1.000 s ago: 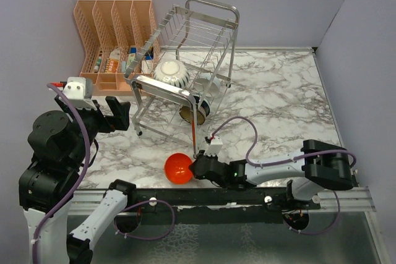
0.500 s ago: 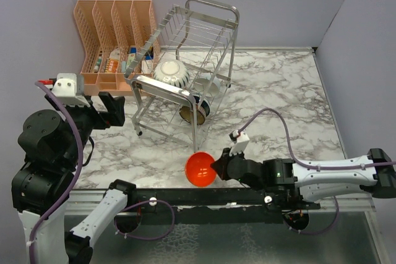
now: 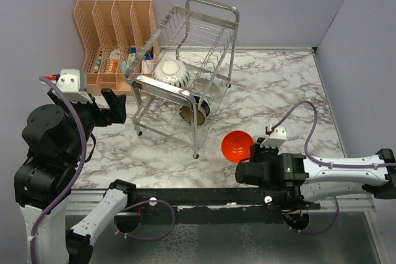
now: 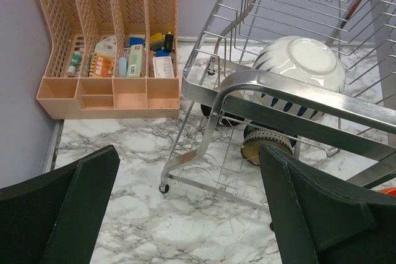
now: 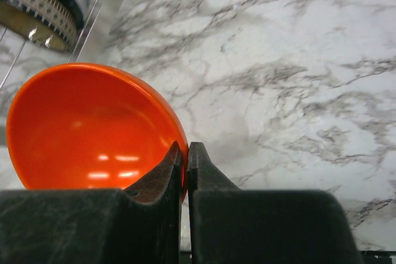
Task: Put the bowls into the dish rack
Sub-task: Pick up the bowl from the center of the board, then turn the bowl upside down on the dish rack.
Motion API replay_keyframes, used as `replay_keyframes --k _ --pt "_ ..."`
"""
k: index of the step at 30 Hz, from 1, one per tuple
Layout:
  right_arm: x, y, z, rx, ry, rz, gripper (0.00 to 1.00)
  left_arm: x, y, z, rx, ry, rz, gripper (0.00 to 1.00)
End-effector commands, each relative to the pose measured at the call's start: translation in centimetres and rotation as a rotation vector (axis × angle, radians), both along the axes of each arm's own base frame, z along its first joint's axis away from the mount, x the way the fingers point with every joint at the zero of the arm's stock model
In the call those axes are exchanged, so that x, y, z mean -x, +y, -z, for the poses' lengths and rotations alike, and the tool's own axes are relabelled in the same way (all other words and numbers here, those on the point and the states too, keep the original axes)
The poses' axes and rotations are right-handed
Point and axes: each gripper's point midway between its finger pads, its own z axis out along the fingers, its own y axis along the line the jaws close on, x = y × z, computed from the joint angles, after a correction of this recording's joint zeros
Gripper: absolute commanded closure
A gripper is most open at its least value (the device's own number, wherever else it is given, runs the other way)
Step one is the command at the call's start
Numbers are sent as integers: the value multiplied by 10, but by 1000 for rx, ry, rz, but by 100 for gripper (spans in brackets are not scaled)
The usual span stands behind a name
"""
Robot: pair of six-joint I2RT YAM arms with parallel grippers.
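A glossy red-orange bowl (image 3: 237,146) hangs tilted over the marble to the right of the dish rack's front leg. My right gripper (image 3: 249,154) is shut on its rim (image 5: 179,146), one finger inside the bowl (image 5: 93,128) and one outside. The steel wire dish rack (image 3: 204,35) stands at the back left. A white bowl with blue pattern (image 3: 171,73) lies upside down on its upper tier (image 4: 301,69). A patterned bowl (image 3: 193,111) sits on edge in the lower tier (image 4: 266,143). My left gripper (image 3: 116,108) is open and empty, left of the rack (image 4: 189,153).
A peach slotted organiser (image 3: 114,35) with small items stands against the back wall, left of the rack (image 4: 105,41). The rack's small caster foot (image 4: 163,187) rests on the marble in front of my left fingers. Grey walls close in on both sides.
My right arm has swung to the right with the red-orange bowl, from in front of the rack's front leg to its right side. The left gripper shifted only slightly.
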Motion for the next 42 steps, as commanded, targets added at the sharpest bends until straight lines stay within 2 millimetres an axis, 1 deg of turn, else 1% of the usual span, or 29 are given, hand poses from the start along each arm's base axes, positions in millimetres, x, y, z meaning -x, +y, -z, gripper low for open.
replay_keyframes --k 1,4,7,8,11,12,17,19,20,22,27,28,30,32,37,39,40,41,42 --pt "-26 -32 -41 -21 -260 175 99 -3 -2 -7 7 -29 8 1" --pt "-33 -31 -51 -47 -342 190 99 -5 -4 -3 4 -23 13 1" --pt "-39 -23 -58 -13 -404 189 99 -6 -4 0 1 -23 13 1" --pt "-41 -21 -58 -8 -411 198 99 -6 -4 0 0 -23 13 1" --pt "-46 -25 -58 -12 -425 237 99 -7 -4 2 -6 -20 13 1" --pt "-47 -23 -58 3 -426 241 99 -7 -4 2 -6 -20 13 1" --pt "-50 -1 -59 35 -411 237 99 -9 -4 2 -9 -24 13 1" --pt "-51 6 -66 27 -408 238 99 -9 -4 -1 -11 -29 12 1" --pt "-52 9 -74 12 -409 240 99 -8 -3 -3 -11 -33 11 1" --pt "-53 13 -96 -25 -419 244 99 -7 -3 -7 -9 -43 10 1" --pt "-52 10 -166 -98 -433 250 99 -5 -2 -16 -5 -65 11 1" --pt "-52 9 -176 -83 -426 242 99 -5 -2 -16 -6 -67 11 1" --pt "-50 12 -200 -82 -406 218 99 -6 -2 -18 -6 -71 12 1" --pt "-45 20 -218 -63 -393 179 99 -9 -3 -19 -6 -73 13 1" --pt "-37 33 -249 -55 -386 112 99 -13 -8 -23 -2 -82 31 1" --pt "-36 43 -261 -31 -376 62 99 -13 -9 -26 0 -86 35 1" --pt "-35 54 -269 -19 -372 8 99 -13 -9 -28 0 -89 35 1" --pt "-33 67 -280 -4 -382 -86 99 -12 -9 -31 2 -98 37 1" --pt "-30 95 -316 -120 -478 -210 99 -12 -9 -34 2 -103 39 1"
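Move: The right hand, fingers shut on the orange bowl's right rim and clear of the table, has the rack's upper tier about 19 cm ahead, 21 cm to its left and 15 cm above. The white bowl on that tier is about 13 cm ahead, 25 cm left and 15 cm up; the brown bowl on the lower tier is 12 cm ahead, 20 cm left and 8 cm below. From the open left hand, the upper tier lies roughly 22 cm ahead, 13 cm right and 12 cm lower. The right hand lifts the orange bowl by about 25 cm, starting with a short reach of some 5 cm forward and a little up and to the right while the fingers tip up about 20 degrees to near level. From there it climbs almost straight, quickly at first and then easing off, drifting left towards the rack's upper tier as the fingers keep their pinch on the rim. ##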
